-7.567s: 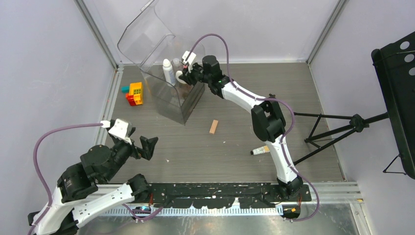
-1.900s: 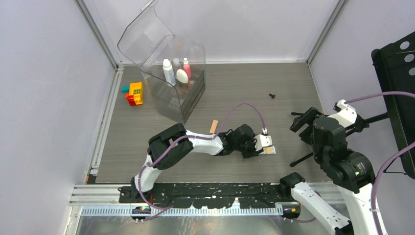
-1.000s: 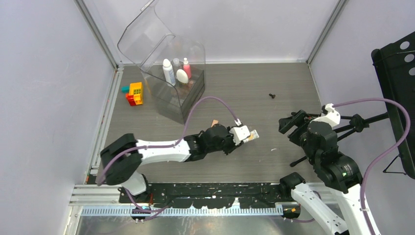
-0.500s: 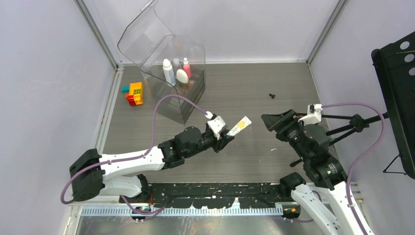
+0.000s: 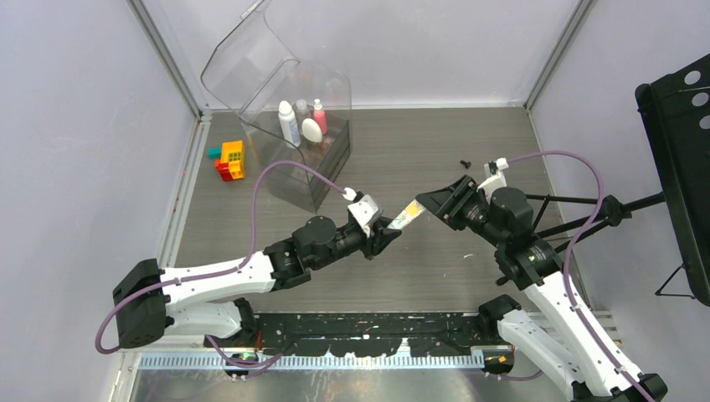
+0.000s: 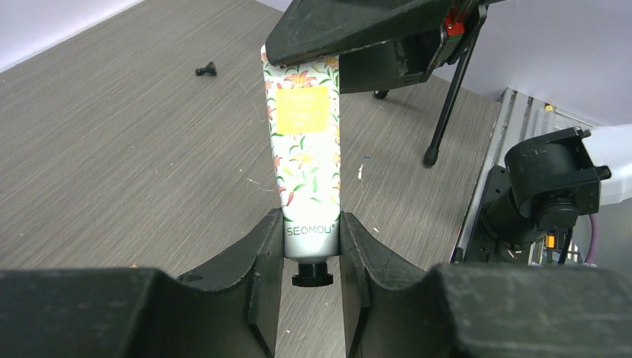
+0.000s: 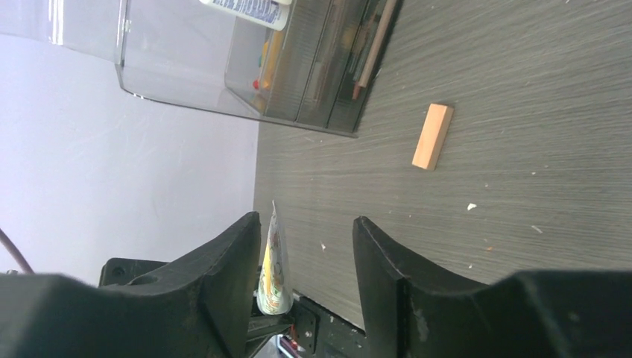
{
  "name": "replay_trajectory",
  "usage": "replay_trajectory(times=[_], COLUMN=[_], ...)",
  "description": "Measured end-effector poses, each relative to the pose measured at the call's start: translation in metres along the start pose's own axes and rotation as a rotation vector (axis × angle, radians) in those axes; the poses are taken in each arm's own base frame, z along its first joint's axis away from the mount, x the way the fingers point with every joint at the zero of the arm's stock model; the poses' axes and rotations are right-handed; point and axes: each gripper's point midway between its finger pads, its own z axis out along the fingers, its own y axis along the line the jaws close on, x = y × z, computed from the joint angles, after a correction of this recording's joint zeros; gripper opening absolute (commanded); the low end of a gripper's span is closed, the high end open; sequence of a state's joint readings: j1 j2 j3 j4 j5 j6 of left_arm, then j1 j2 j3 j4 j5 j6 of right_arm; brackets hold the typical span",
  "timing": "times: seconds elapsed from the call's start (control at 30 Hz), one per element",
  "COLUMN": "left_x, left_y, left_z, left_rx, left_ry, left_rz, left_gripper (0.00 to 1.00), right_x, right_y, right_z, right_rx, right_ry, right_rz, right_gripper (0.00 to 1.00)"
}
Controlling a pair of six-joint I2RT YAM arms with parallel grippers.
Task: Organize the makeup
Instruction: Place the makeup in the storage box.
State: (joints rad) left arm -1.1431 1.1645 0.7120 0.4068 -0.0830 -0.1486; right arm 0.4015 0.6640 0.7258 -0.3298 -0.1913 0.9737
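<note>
A flowered cream tube (image 5: pixel 408 215) hangs in the air over the middle of the table. My left gripper (image 5: pixel 387 228) is shut on it just above its black cap (image 6: pixel 311 274). The tube's flat end (image 6: pixel 300 63) points at my right gripper (image 5: pixel 439 201). That gripper is open, with the flat end (image 7: pixel 273 261) between its fingers, close beside one finger and well apart from the other. More makeup, a white bottle (image 5: pixel 287 121), a pink bottle (image 5: pixel 319 115) and a white oval compact (image 5: pixel 311 130), stands in the clear case (image 5: pixel 297 172).
A peach sponge (image 7: pixel 433 136) lies on the table in front of the case. Toy bricks (image 5: pixel 229 159) sit left of the case. A small black screw (image 5: pixel 465 163) lies at the back. A black tripod (image 5: pixel 586 209) and stand (image 5: pixel 682 159) fill the right side.
My left arm drew back a little with the tube still held. My right arm swung left, brought its fingers round the tube's flat end and narrowed them.
</note>
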Motion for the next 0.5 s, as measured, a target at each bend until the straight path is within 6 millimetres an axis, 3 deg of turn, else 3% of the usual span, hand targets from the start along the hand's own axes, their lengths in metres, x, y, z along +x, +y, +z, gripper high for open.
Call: replay_trajectory(times=[0.33, 0.5], left_x=[0.001, 0.002], left_y=[-0.002, -0.001], left_z=[0.0, 0.0], left_rx=[0.008, 0.004], left_ry=[0.002, 0.003], left_rz=[-0.003, -0.009], left_gripper=[0.25, 0.51], right_x=[0.004, 0.005], right_y=[0.009, 0.01], right_z=[0.001, -0.001], right_rx=[-0.053, -0.066], right_ry=[0.021, 0.023], right_rz=[0.012, 0.01], right_gripper=[0.1, 0.0])
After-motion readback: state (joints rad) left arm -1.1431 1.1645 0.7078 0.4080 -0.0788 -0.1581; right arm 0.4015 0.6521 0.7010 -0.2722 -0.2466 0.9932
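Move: My left hand still holds the white tube by its cap end; its middle lies about 4 cm to the right, 3 cm ahead and a little above. From my right hand, the tube's middle is some 4 cm left and 3 cm back, its flat end already between the open fingers. From that right hand, the wooden block lies about 9 cm ahead, 12 cm left and 24 cm down; the storage box about 26 cm ahead, 32 cm left and 15 cm lower. I shut my right fingers from a bit over half open to nearly closed, pinching the tube's thin flat end, while that hand drifts only about 1 cm left and slightly up. My left hand stays in place, carrying the cap end, and just at the end its fingers part slightly and let go of the tube's sides. ##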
